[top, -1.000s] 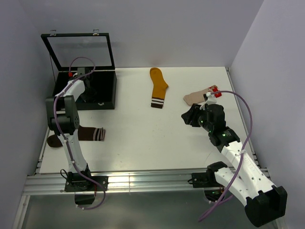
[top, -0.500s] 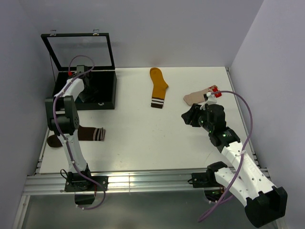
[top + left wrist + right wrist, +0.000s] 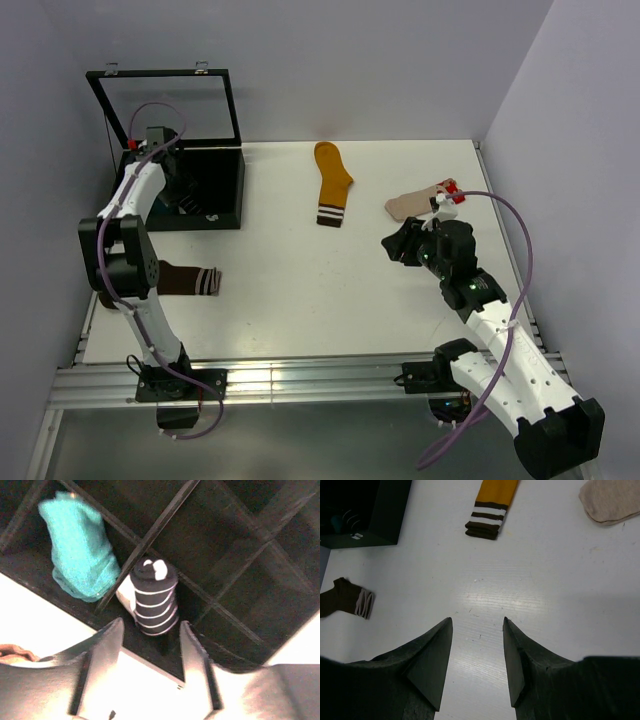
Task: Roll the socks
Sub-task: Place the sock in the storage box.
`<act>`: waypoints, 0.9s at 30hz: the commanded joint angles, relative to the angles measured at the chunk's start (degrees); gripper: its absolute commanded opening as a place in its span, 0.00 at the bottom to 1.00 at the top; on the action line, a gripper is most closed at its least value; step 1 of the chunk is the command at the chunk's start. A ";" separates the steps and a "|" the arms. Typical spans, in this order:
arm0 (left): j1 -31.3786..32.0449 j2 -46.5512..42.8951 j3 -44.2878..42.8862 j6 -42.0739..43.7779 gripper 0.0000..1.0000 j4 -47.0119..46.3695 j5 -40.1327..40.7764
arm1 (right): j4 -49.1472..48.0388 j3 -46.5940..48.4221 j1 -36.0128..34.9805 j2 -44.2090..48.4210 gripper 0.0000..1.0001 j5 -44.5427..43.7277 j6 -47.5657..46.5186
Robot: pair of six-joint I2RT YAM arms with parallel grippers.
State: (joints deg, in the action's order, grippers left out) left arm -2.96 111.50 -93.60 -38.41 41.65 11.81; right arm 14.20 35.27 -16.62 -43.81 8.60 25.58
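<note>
A rolled black-and-white striped sock (image 3: 152, 597) stands in one compartment of the black divided box (image 3: 235, 555), with a bunched teal sock (image 3: 80, 560) in the compartment beside it. My left gripper (image 3: 151, 626) hangs open just above the striped roll, which lies beyond the fingertips. From above, the left gripper (image 3: 168, 168) is over the box (image 3: 228, 195). On the table lie a mustard sock (image 3: 332, 180), a beige sock (image 3: 410, 205) and a brown sock (image 3: 185, 279), all flat. My right gripper (image 3: 392, 245) hovers open and holds nothing, below the beige sock.
The box's glass lid (image 3: 170, 105) stands raised at the back left. In the right wrist view the open gripper (image 3: 477, 622) points at bare table, with the mustard sock (image 3: 492, 500), beige sock (image 3: 610, 500), brown sock (image 3: 345, 602) and box (image 3: 385, 510) beyond.
My left gripper has opened, let go of the striped roll and risen back out of the box. The right arm has stayed put.
</note>
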 commanded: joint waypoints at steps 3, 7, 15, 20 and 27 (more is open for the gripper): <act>-0.20 -5.51 0.96 2.55 0.46 -7.97 3.56 | -1.98 -0.37 0.27 0.48 0.52 -0.34 -0.89; -0.20 -3.76 0.00 3.87 0.42 -12.29 4.18 | -1.98 -0.29 0.27 0.13 0.52 -0.25 -0.71; -0.20 3.89 -0.63 2.65 0.39 -11.59 3.57 | -1.10 -0.37 0.27 0.31 0.52 -1.04 -0.89; -0.20 5.56 2.63 2.11 0.38 -12.64 3.74 | -1.19 -0.55 0.27 0.22 0.52 -0.96 -0.89; -0.20 10.05 2.55 1.41 0.34 -9.57 4.89 | -1.37 -0.81 0.36 0.04 0.52 -0.95 -0.62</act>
State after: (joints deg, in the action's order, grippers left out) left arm -3.01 117.12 -91.88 -36.18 29.67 15.33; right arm 14.22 35.09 -16.62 -43.86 8.54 25.61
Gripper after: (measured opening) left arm 0.344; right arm 0.523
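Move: The left hand hovers empty over the storage box. The rolled black striped sock already in its cell lies some 7 cm below it, about 2 cm ahead and level sideways. The rolled teal sock is in the next cell, about 7 cm to the left of the striped sock, and the flat brown sock lies on the table about 20 cm back from this hand and 4 cm to its left. From the right hand, the striped sock is roughly 22 cm ahead, 50 cm left and 16 cm below. The left hand arcs forward about 4 cm and up about 3.5 cm over the storage box, its fingers swinging outward some 10 degrees, while the gap between them narrows by roughly a third. It then sinks about 7 cm into the box with the fingers tilting partway back down, keeps narrowing them slightly around nothing seen to be gripped, and stops with the fingertips close at the inner end of the rolled striped sock; whether they touch it can't be seen. ##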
